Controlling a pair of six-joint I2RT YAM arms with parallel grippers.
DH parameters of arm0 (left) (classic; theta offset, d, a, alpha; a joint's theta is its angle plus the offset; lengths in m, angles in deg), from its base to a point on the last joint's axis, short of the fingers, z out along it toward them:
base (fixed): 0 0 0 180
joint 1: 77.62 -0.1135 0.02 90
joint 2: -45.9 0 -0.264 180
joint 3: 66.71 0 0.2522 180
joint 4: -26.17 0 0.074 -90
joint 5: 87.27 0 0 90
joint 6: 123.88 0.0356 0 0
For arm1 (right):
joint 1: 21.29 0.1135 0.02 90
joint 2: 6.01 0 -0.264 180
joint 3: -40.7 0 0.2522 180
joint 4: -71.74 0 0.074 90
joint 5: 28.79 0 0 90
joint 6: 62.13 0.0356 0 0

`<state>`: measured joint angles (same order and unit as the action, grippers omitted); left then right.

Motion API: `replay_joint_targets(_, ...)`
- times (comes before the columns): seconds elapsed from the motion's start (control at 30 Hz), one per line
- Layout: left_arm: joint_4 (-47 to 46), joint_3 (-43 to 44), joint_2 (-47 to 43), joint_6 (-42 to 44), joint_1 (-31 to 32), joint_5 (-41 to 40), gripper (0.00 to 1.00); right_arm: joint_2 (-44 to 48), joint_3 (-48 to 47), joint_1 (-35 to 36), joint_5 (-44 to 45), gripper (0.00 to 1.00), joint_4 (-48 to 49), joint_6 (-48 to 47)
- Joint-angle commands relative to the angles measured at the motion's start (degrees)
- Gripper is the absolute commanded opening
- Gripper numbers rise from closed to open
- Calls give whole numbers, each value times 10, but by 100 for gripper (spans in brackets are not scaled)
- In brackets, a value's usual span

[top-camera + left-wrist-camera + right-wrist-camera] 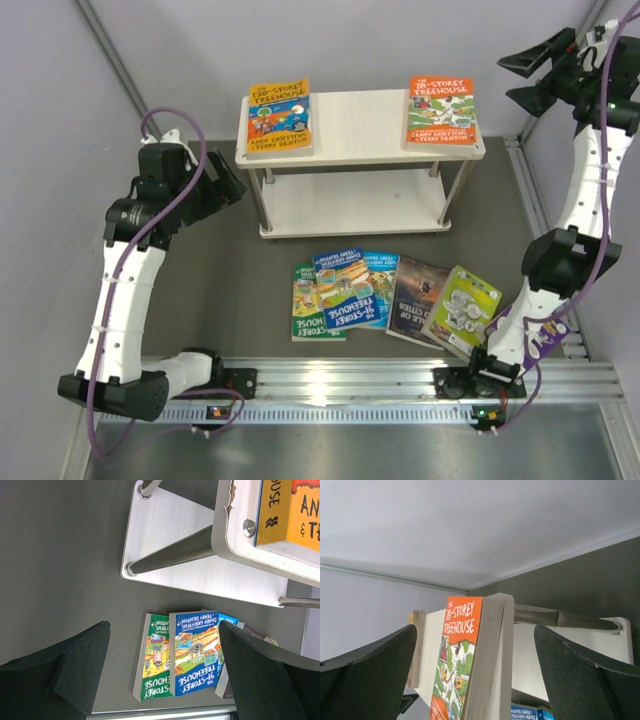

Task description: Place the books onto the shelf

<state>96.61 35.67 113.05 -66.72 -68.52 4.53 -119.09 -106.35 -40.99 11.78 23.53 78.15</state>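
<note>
The shelf (360, 125) stands at the back middle, pale boards on slim metal legs. Two orange books lie flat on its top board, one at the left end (280, 115) and one at the right end (441, 110). Several more books lie fanned on the dark mat in front: green (312, 310), blue (345, 288), dark brown (418, 298) and lime (462, 308). My left gripper (232, 185) hovers open left of the shelf, angled down toward the green book (152, 660) and blue book (197, 650). My right gripper (525, 77) hangs open and empty just right of the shelf, facing the right orange book (457, 655).
Grey walls close in the back and both sides. An aluminium rail (340, 380) carrying the arm bases runs along the near edge. The shelf's lower board (350, 205) carries nothing. Metal legs (170, 555) stand between the two boards.
</note>
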Motion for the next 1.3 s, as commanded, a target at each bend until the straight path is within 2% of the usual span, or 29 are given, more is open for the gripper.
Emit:
replay_joint_targets(0.0, -11, 24, -2, 1, 2, -13, 95, 58, -12, 11, 59, 100, -49, -83)
replay_joint_targets(0.1, -13, 11, -9, 3, 3, -7, 95, 105, -7, 15, 150, 100, -170, -164)
replay_joint_targets(0.17, -11, -6, -11, 6, 15, -4, 94, 127, -1, 26, 219, 100, -213, -207)
replay_joint_targets(0.23, -13, -31, -12, -3, 35, -13, 94, 182, 44, 43, 266, 100, -240, -212)
replay_joint_targets(0.33, -25, -66, -12, -27, 107, -46, 94, 266, 130, 111, 346, 100, -240, -217)
replay_joint_targets(0.37, -29, -75, -11, -35, 143, -59, 94, 295, 165, 153, 381, 100, -227, -201)
replay_joint_targets(0.43, -43, -100, -9, -59, 173, -61, 94, 399, 290, 189, 395, 100, -182, -166)
replay_joint_targets(0.47, -45, -107, -10, -66, 194, -58, 94, 437, 338, 230, 392, 100, -127, -119)
replay_joint_targets(0.5, -54, -122, -11, -74, 203, -58, 94, 516, 433, 250, 389, 100, -86, -98)
replay_joint_targets(0.57, -61, -138, -20, -78, 220, -38, 94, 588, 527, 301, 367, 100, 18, -50)
replay_joint_targets(0.6, -74, -154, -23, -76, 225, -30, 94, 643, 612, 317, 357, 100, 42, -41)
replay_joint_targets(0.63, -80, -164, -27, -75, 230, -23, 94, 660, 648, 333, 352, 100, 50, -36)
replay_joint_targets(0.73, -111, -219, -40, -75, 245, 7, 95, 661, 725, 374, 326, 100, -22, -54)
replay_joint_targets(0.83, -136, -278, -32, -75, 253, 29, 95, 651, 766, 452, 375, 100, -53, -68)
replay_joint_targets(0.97, -156, -303, -40, -93, 266, 51, 95, 640, 819, 496, 378, 100, 2, -63)
replay_joint_targets(1.1, -194, -350, -52, -118, 269, 73, 95, 582, 888, 521, 370, 99, 66, -58)
replay_joint_targets(1.13, -203, -360, -49, -120, 275, 80, 95, 571, 899, 523, 364, 100, 109, -55)
replay_joint_targets(1.27, -287, -435, -19, -138, 282, 116, 96, 496, 926, 524, 362, 100, 170, -58)
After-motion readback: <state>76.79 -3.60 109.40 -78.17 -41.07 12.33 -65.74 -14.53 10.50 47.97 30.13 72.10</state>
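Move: The 91-Storey book lies about 30 cm back, 35 cm left and 40 cm below the right hand; level with it fore and aft, the light blue book is some 9 cm to its right. The shelved 78-Storey book is roughly 15 cm left of this hand, 3 cm back and 12 cm below. From the left hand, the green book is about 12 cm back, 18 cm right, 32 cm below; the 91-Storey book overlaps it, 7 cm farther right and 3 cm farther out. Both open hands approach the floor books, right back and left, then 30 cm down, left down-right about 25 cm. ##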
